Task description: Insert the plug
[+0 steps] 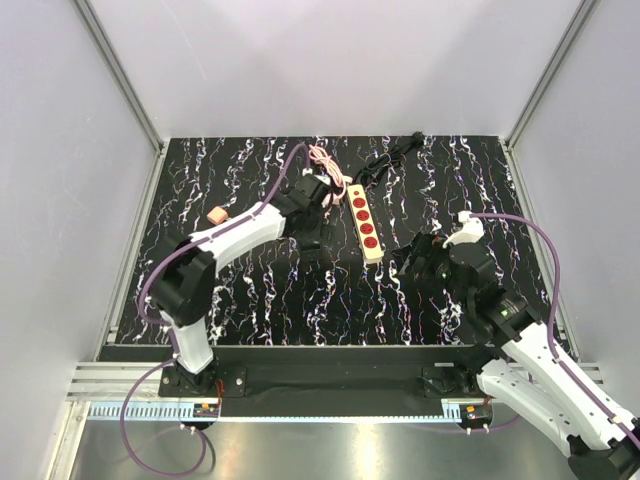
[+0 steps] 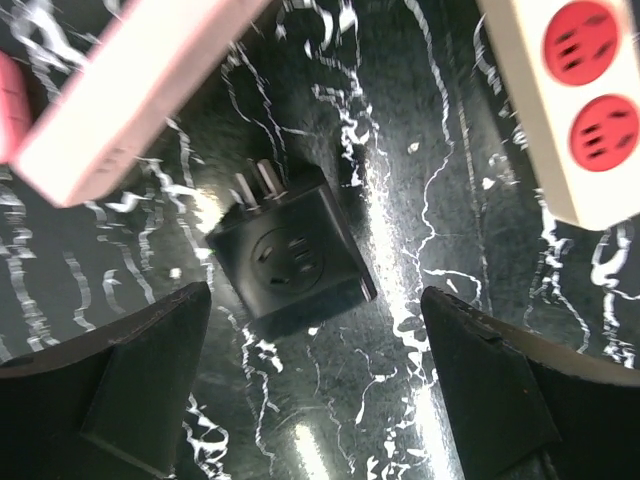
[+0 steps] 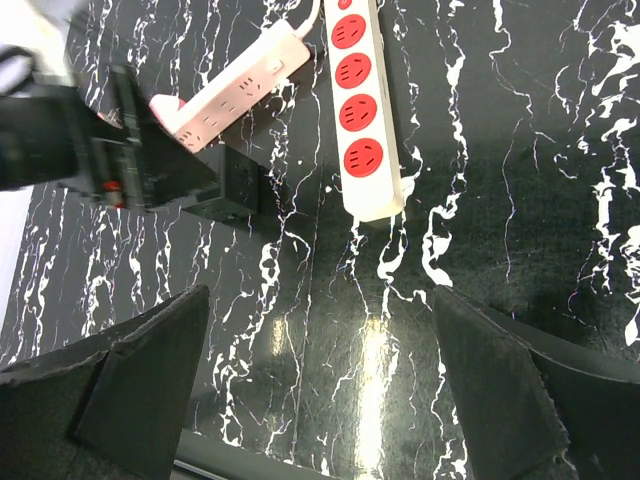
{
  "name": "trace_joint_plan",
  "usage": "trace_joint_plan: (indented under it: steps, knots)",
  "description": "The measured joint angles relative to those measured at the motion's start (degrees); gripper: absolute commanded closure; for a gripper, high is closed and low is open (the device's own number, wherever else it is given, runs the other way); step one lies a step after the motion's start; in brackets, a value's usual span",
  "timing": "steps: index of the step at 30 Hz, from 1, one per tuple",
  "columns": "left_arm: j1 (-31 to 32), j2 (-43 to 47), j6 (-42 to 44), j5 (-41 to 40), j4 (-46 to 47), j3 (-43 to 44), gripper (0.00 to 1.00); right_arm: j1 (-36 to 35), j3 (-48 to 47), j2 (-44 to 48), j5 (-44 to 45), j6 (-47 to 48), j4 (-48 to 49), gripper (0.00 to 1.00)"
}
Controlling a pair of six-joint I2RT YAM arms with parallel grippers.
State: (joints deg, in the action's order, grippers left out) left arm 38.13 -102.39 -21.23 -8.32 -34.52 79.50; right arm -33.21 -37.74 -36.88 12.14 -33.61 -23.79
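Observation:
A black cube plug adapter (image 2: 290, 250) lies on the marbled table with its metal prongs pointing away from me. It sits just ahead of my open left gripper (image 2: 315, 300), between the fingers' line but not touched. It also shows in the right wrist view (image 3: 228, 190), beside the left gripper (image 3: 100, 150). A cream power strip with red sockets (image 1: 362, 222) lies to its right; it also shows in the left wrist view (image 2: 525, 120) and the right wrist view (image 3: 390, 150). My right gripper (image 3: 320, 295) is open and empty, near the strip's near end (image 1: 420, 262).
A pink power strip (image 2: 130, 80) with a coiled pink cable (image 1: 325, 165) lies just behind the plug, close to the left gripper (image 1: 318, 215). A small pink block (image 1: 215, 214) sits at the left. A black cable (image 1: 390, 155) lies at the back. Walls surround the table.

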Motion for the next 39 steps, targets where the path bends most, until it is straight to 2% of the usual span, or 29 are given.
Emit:
trace_joint_plan:
  steps: [6, 11, 13, 14, 16, 17, 20, 25, 28, 31, 36, 39]
  knots:
    - [0.0, -6.2, -0.2, 1.3, -0.2, 0.8, 0.14, 0.0, 0.1, -0.2, -0.9, -0.2, 0.0, 0.00]
    - [0.0, -8.2, -0.3, 2.1, -0.7, 0.8, 0.30, 0.0, 0.1, -0.1, -0.9, -0.4, 0.0, 0.00]
    - [0.0, -8.2, -0.3, 2.2, -0.8, 0.8, 0.42, 0.0, 0.2, -0.1, -0.9, -0.5, 0.1, 0.00]
    - [0.0, -8.2, -0.2, 2.2, -0.8, 0.8, 0.61, 0.0, 0.2, -0.1, -0.9, -0.6, 0.1, 0.00]
    - [0.0, -8.2, -0.1, 2.2, -0.8, 0.8, 0.74, 0.0, 0.4, -0.2, -1.1, -0.8, 0.2, 0.00]
    - [-0.1, -8.0, 0.0, 2.4, -0.6, 0.6, 0.88, 0.0, 0.5, -0.4, -1.3, -0.8, 0.2, 0.00]
    - [-0.1, -5.6, -0.2, 4.8, 0.4, -1.4, 1.00, 0.0, 0.7, -1.0, -2.9, -0.8, 0.7, 0.00]
    - [-1.4, 8.6, -2.2, 16.9, 7.4, -11.0, 1.00, 0.0, 3.1, -0.5, -6.9, -0.8, 4.3, 0.00]
    - [-3.2, 19.6, -6.0, 27.9, 18.6, -17.2, 1.00, 0.0, 5.0, 0.5, -10.3, -1.3, 7.0, 0.00]
    - [-5.2, 26.5, -11.7, 37.5, 33.9, -23.4, 1.00, 0.0, 7.1, 1.9, -15.9, -3.2, 12.7, 0.01]
    - [-5.9, 29.2, -23.7, 49.7, 57.0, -32.5, 1.00, 0.0, 13.5, 4.7, -25.1, -9.3, 28.7, 0.05]
    - [-5.8, 29.2, -28.9, 54.6, 64.8, -35.0, 1.00, 0.0, 16.1, 5.4, -28.4, -12.3, 35.5, 0.06]
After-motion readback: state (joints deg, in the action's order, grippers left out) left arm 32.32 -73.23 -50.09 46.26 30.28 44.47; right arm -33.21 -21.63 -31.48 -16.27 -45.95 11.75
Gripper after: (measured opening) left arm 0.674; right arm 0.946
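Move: The plug, a black cube, lies almost straight beneath the left hand, about 6 cm down and 1 cm back. The white socket strip's middle is some 13 cm to that hand's right, 5 cm ahead and 7 cm below; the pink strip is about 9 cm straight ahead, equally low. From the right hand the plug lies roughly 26 cm left, 10 cm ahead and 16 cm down, with the white strip 13 cm left, 16 cm ahead, 17 cm down. Left hand sinks 5 cm, pinches the plug, then lifts it high and back, rolling rightward; open right hand approaches. ##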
